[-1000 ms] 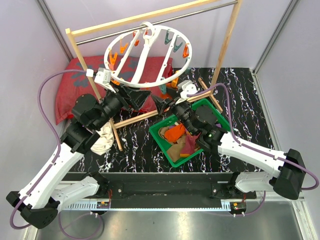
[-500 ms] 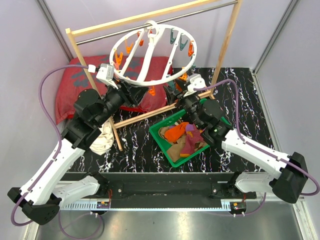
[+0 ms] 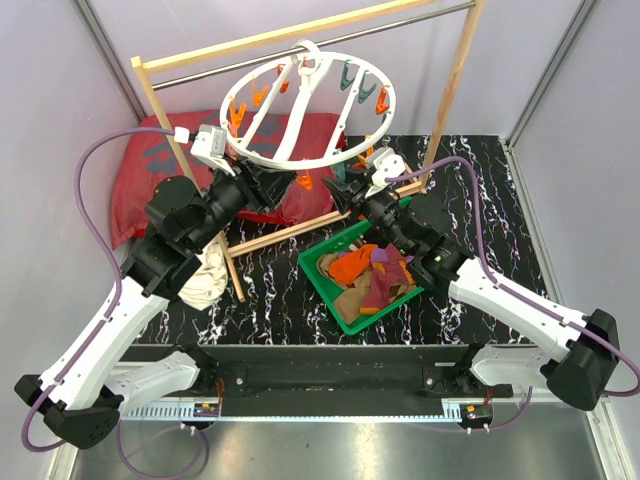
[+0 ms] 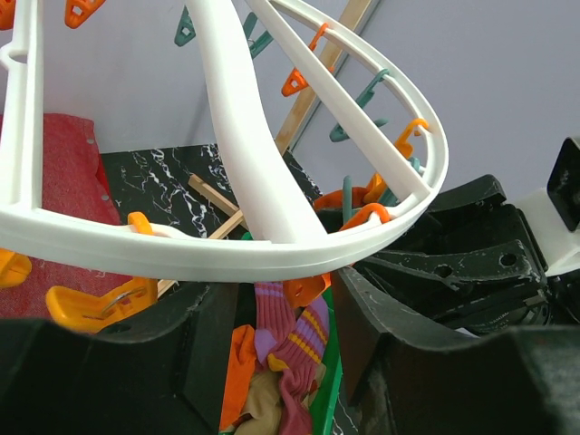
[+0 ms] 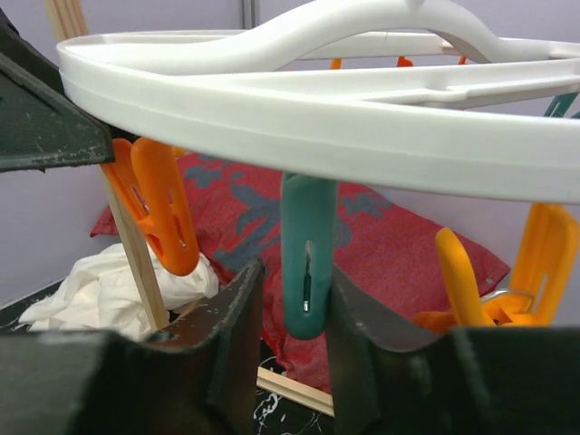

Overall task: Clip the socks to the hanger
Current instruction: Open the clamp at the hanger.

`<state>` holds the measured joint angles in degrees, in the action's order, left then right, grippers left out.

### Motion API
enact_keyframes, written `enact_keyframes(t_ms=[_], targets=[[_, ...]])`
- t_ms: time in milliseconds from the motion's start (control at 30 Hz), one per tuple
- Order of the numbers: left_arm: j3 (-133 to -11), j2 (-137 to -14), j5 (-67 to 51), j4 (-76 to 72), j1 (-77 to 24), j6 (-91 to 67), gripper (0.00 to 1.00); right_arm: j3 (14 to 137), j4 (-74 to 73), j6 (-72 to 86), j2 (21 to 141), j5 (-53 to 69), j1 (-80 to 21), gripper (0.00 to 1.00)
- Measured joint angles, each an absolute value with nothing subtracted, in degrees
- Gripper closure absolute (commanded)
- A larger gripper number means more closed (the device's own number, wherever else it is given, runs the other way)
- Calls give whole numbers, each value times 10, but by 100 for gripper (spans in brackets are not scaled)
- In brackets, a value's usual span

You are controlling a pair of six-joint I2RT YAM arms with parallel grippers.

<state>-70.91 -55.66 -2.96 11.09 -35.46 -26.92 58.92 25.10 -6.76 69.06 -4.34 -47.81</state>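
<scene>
The white ring hanger [image 3: 296, 100] hangs by its hook from the metal bar, with orange and teal clips around its rim. My left gripper [image 3: 270, 180] is open and empty just under the near rim [image 4: 245, 172]; an orange clip [image 4: 304, 288] hangs between its jaws. My right gripper [image 3: 345, 188] is under the near right rim [image 5: 299, 118], its jaws narrowly open around a hanging teal clip [image 5: 308, 263], the right finger against it. The socks lie in the green basket [image 3: 325, 283]: an orange one [image 3: 352, 265], a purple striped one [image 4: 299, 340] and a tan one.
The wooden-post rack [image 3: 455, 80] with its metal bar stands over the table, and its base rail [image 3: 290, 235] runs under the grippers. A red patterned cushion [image 3: 150, 170] lies at the back left. A white cloth [image 3: 205, 280] lies beside the left arm.
Both grippers have stayed at the hanger's near rim. The ring has swung slightly to the right. The right jaws now flank a teal clip.
</scene>
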Motion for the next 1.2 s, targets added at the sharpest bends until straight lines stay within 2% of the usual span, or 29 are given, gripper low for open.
enact_keyframes(t_ms=[67, 100, 133, 233, 300, 733, 967, 1200], targets=[[-709, -557, -30, 111, -355, -269, 52, 589, 246, -66, 690, -37, -478, 75], [-709, -557, -30, 111, -355, -269, 52, 589, 242, -64, 689, -35, -478, 83], [-709, -557, -30, 111, -355, -269, 52, 589, 239, -62, 688, -33, -478, 87], [-711, -556, -30, 112, -355, -269, 50, 589, 233, -56, 683, -29, -477, 97], [-714, -556, -31, 112, -355, -269, 48, 589, 225, -51, 677, -20, -477, 100], [-778, -540, -83, 185, -355, -264, 21, 673, 111, 2, 681, 76, -476, 100], [-795, -509, -105, 239, -355, -255, 18, 701, 67, 26, 712, 103, -476, 100], [-785, -515, -136, 225, -355, -285, 19, 708, 51, 42, 739, 115, -476, 100]])
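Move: The teal clamp stands between the right hand's half-open fingertips, its middle about 1 cm ahead, 1 cm left and 2 cm up, with the hanger's rim above it, some 4 cm over the hand and 1 cm ahead and left. From the right hand, an orange clamp hangs about 6 cm left and 1 cm back, and a yellow clamp 5 cm ahead and 3 cm right. From the left hand the teal clamp is roughly 8 cm right and 2 cm ahead. The teal clamp is pinched firmly by the right fingers as they close, then drawn back and to the left about 5 cm in all, rising slightly before it sinks, while that hand turns counter-clockwise and tips down. The left hand opens wide and backs some 6 cm away from the rim and orange clamp, rising about 3 cm. ##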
